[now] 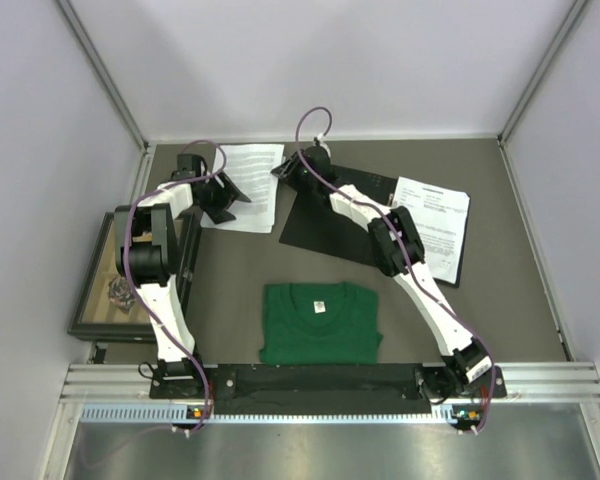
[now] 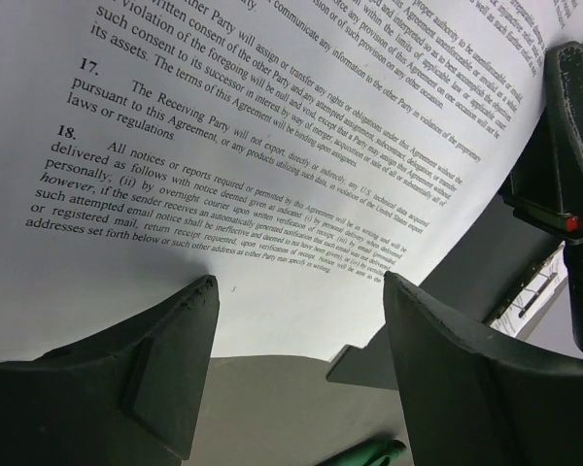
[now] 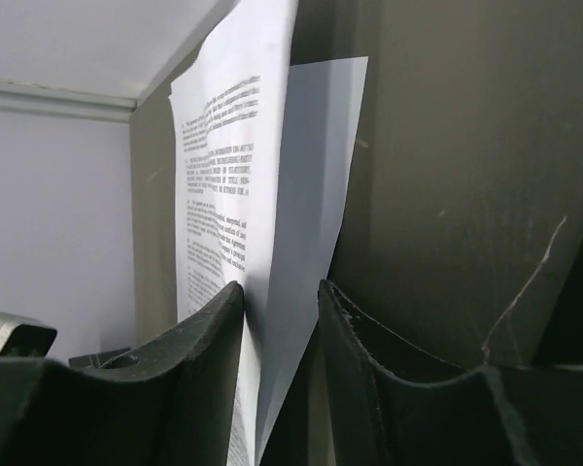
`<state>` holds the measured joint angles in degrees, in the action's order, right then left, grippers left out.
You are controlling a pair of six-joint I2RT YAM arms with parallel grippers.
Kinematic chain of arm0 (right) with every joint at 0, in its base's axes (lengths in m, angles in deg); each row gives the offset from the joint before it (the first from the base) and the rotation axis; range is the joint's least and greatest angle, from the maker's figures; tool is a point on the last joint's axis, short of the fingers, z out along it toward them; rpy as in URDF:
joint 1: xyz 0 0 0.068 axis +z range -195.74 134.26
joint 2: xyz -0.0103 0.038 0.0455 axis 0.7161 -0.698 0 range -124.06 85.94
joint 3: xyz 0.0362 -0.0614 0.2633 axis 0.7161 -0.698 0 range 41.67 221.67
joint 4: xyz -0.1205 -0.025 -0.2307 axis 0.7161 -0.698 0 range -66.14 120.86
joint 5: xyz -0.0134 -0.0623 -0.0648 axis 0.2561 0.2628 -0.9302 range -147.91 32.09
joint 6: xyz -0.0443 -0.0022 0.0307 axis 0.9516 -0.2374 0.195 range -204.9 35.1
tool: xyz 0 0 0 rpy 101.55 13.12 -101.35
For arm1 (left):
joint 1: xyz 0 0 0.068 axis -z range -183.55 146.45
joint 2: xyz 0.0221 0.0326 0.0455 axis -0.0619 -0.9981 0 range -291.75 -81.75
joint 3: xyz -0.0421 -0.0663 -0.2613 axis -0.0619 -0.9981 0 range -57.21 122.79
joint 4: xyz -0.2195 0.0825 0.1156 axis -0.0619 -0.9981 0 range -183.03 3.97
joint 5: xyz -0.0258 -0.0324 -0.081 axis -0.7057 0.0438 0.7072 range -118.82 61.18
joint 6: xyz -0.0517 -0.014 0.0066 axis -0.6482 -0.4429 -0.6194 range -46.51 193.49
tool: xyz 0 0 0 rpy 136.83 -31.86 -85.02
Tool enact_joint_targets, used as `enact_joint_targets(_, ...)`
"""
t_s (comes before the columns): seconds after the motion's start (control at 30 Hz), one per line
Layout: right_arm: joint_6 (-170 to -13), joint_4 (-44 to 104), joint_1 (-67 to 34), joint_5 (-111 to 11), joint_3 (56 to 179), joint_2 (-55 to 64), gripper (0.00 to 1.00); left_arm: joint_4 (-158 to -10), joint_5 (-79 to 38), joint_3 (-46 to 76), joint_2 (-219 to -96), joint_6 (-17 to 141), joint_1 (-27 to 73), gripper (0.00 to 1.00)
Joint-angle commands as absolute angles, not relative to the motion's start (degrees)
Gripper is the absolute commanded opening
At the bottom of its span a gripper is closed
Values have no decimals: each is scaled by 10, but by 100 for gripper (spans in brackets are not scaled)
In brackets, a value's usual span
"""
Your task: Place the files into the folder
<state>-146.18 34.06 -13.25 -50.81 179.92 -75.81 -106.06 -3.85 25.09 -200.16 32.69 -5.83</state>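
The files point(image 1: 248, 185) are white printed sheets lying at the back left of the table. My left gripper point(image 1: 223, 195) hovers over their left part. In the left wrist view it stands open point(image 2: 299, 282) above the sheets' point(image 2: 272, 146) near edge, nothing between the fingers. The folder point(image 1: 325, 225) lies open, black inner face up, right of the sheets. My right gripper point(image 1: 288, 170) is at the sheets' right edge. In the right wrist view its jaws point(image 3: 279, 288) straddle the raised edge of two sheets point(image 3: 223, 175); the left finger touches paper, and a gap shows at the right finger.
Another printed white sheet point(image 1: 435, 225) lies at the folder's right side. A folded green T-shirt point(image 1: 320, 320) sits at the front middle. A dark-framed picture box point(image 1: 110, 280) stands at the left edge beside the left arm. Walls close in the back and both sides.
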Motion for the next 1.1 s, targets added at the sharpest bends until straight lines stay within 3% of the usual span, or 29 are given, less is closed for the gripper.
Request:
enact_joint_targets(0.0, -1469, 345, -114, -478, 1736, -710, 38, -1049, -24, 235, -2005, 319, -56, 73)
enact_joint_targets(0.4, -1382, 361, -112, -451, 1627, -615, 40, -1040, -17, 219, -1998, 313, -46, 73)
enact_joint_targets(0.47, -1369, 372, -114, -448, 1641, -621, 34, -1040, -16, 215, -1995, 314, -46, 73)
enact_joint_targets(0.5, -1366, 372, -113, -449, 1649, -632, 25, -1039, -15, 214, -1995, 314, -45, 73)
enact_joint_targets(0.53, -1366, 372, -114, -447, 1658, -637, 22, -1039, -13, 211, -1994, 314, -46, 73)
enact_joint_targets(0.77, -1340, 337, -114, -467, 1684, -634, 13, -1046, -14, 214, -1994, 322, -45, 74)
enact_joint_targets(0.87, -1317, 326, -115, -481, 1667, -609, 0, -1045, -11, 216, -1995, 320, -45, 74)
enact_joint_targets(1.07, -1307, 310, -114, -473, 1679, -589, 0, -1044, 6, 221, -1986, 335, -45, 77)
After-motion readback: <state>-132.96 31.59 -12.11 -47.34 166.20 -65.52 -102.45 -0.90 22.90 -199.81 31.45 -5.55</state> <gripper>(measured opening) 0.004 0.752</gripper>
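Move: The files' middle is about 10 cm left of the right hand, some 5 cm back and a couple of centimetres below; their right edge already lies between its half-open fingers. The open black folder is centred roughly 27 cm to the right hand's right and 16 cm back. From the left hand, the files' middle is about 6 cm ahead and 2 cm right, just below; the display box is some 27 cm left and 21 cm back. The right hand draws back about 5 cm towards its base, following the files' right edge, while it turns some 10 degrees counter-clockwise and rolls its left side down about as much; then, with a brief 1 cm lift and dip back, it shuts its fingers fully to pinch that edge. The left hand stays low on the near part of the files with its fingers wide, still steadying them, and only shifts about 1 cm to the right. ##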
